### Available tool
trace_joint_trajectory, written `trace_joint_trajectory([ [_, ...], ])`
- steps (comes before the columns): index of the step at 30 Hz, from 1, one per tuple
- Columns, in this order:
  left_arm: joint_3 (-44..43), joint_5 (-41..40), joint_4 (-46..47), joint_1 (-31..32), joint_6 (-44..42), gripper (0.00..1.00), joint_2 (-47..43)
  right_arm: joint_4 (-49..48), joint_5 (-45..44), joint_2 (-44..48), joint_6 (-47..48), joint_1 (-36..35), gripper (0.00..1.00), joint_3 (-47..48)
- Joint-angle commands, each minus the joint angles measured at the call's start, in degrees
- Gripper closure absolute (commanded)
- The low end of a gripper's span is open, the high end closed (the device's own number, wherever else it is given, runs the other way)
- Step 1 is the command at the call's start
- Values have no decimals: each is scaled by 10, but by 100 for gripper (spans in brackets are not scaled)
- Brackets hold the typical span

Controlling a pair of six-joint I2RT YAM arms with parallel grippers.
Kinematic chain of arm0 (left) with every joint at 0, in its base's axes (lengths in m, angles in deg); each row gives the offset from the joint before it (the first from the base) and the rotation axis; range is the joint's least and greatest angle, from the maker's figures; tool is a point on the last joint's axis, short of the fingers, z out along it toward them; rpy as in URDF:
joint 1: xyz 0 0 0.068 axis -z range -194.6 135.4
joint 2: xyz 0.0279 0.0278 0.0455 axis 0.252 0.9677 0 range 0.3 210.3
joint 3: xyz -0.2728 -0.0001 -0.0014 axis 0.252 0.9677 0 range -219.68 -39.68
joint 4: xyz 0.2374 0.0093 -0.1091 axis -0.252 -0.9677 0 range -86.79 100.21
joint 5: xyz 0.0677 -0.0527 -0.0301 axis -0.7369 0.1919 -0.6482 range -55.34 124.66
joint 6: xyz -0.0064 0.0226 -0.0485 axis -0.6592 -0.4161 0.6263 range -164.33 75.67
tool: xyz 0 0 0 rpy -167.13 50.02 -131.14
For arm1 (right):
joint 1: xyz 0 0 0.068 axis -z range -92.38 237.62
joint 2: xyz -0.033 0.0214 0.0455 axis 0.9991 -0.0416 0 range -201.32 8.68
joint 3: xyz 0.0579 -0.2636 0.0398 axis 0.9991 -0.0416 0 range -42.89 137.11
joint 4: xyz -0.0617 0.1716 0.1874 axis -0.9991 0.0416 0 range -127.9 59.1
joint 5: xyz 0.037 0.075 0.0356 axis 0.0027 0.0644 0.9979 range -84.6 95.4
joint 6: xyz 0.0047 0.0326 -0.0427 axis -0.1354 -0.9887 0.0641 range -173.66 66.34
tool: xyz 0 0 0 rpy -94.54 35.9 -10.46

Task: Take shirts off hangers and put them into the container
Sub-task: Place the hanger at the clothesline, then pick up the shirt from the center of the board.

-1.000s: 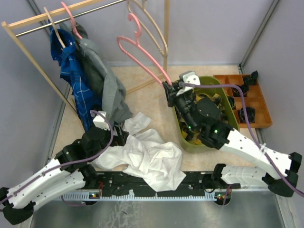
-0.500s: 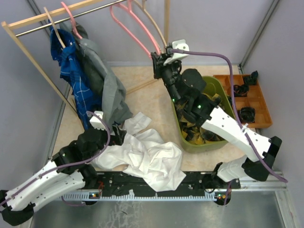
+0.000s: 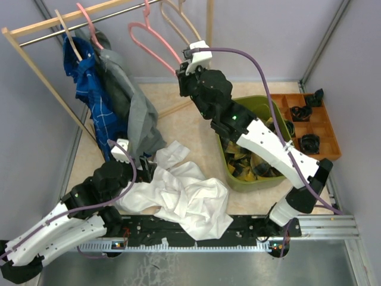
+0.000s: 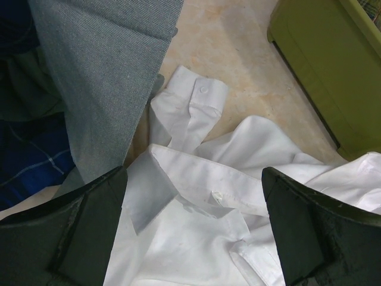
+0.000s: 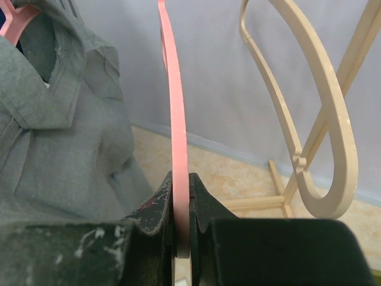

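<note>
My right gripper (image 3: 181, 72) (image 5: 180, 179) is shut on the lower bar of a bare pink hanger (image 3: 149, 43) (image 5: 172, 89), held up with its hook at the rack's metal rod. A bare wood-coloured hanger (image 3: 178, 18) (image 5: 321, 119) hangs beside it. The grey shirt (image 3: 134, 101) (image 5: 53, 137) and the blue checked shirt (image 3: 89, 89) hang on hangers at the left. The white shirt (image 3: 178, 193) (image 4: 202, 238) lies crumpled on the table. My left gripper (image 3: 143, 168) (image 4: 193, 176) is open just above its collar. The yellow plaid shirt (image 3: 250, 164) lies in the olive-green container (image 3: 229, 173) (image 4: 321, 65).
The wooden rack frame (image 3: 36, 71) with its metal rod crosses the back left. An orange compartment tray (image 3: 324, 131) with black parts sits right of the container. The grey shirt's hem (image 4: 101, 71) hangs close to my left gripper.
My right arm has lifted the pink hanger up and to the left, from beside the container to the rod. The left arm has hardly moved.
</note>
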Motion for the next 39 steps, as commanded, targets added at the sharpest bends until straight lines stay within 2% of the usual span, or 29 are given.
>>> trace_joint_trajectory([
  [1,-17,-1,2,-1,-13,1,5,40,15,-9,-9,7,97,59],
  [3,-19,-3,-3,-1,-10,1,7,52,14,-10,-9,8,90,60],
  [6,-25,-13,-15,-1,-5,1,7,58,23,4,-18,8,65,33],
  [9,-39,-16,-31,-1,-5,1,10,75,87,36,-39,8,62,11],
  [11,-44,-23,-41,-1,-8,1,10,71,133,68,-36,8,51,-13],
  [13,-41,-33,-44,-1,-11,1,8,75,139,98,-37,8,36,-38],
  [16,-35,-38,-41,-1,-5,1,4,84,133,154,-47,8,26,-101],
  [20,-35,-46,-51,-1,7,1,6,82,159,224,-76,8,20,-203],
  [24,-38,-57,-60,-1,18,1,9,67,189,288,-156,8,18,-318],
  [27,-38,-58,-62,-1,20,1,10,43,244,317,-212,7,17,-404],
  [30,-38,-60,-63,-1,22,1,12,38,296,314,-252,2,16,-464],
  [34,-39,-64,-65,-1,25,1,16,52,275,285,-258,-51,13,-521],
  [39,-40,-70,-69,-1,29,1,20,49,278,227,-271,-90,8,-537],
])
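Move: The right hand holds the pink hanger by one end; the clothesline where its hook sits is about 16 cm ahead, 10 cm left and 12 cm up. The empty beige hanger is some 13 cm ahead and 3 cm right, the grey shirt roughly 4 cm ahead and 19 cm left. The white shirt lies about 17 cm back, 2 cm left, 44 cm below. From the left hand that clothesline spot is some 32 cm ahead, 3 cm right, 37 cm up. The right hand releases the pink hanger, then sinks about 30 cm and back 20 towards the white shirt. ##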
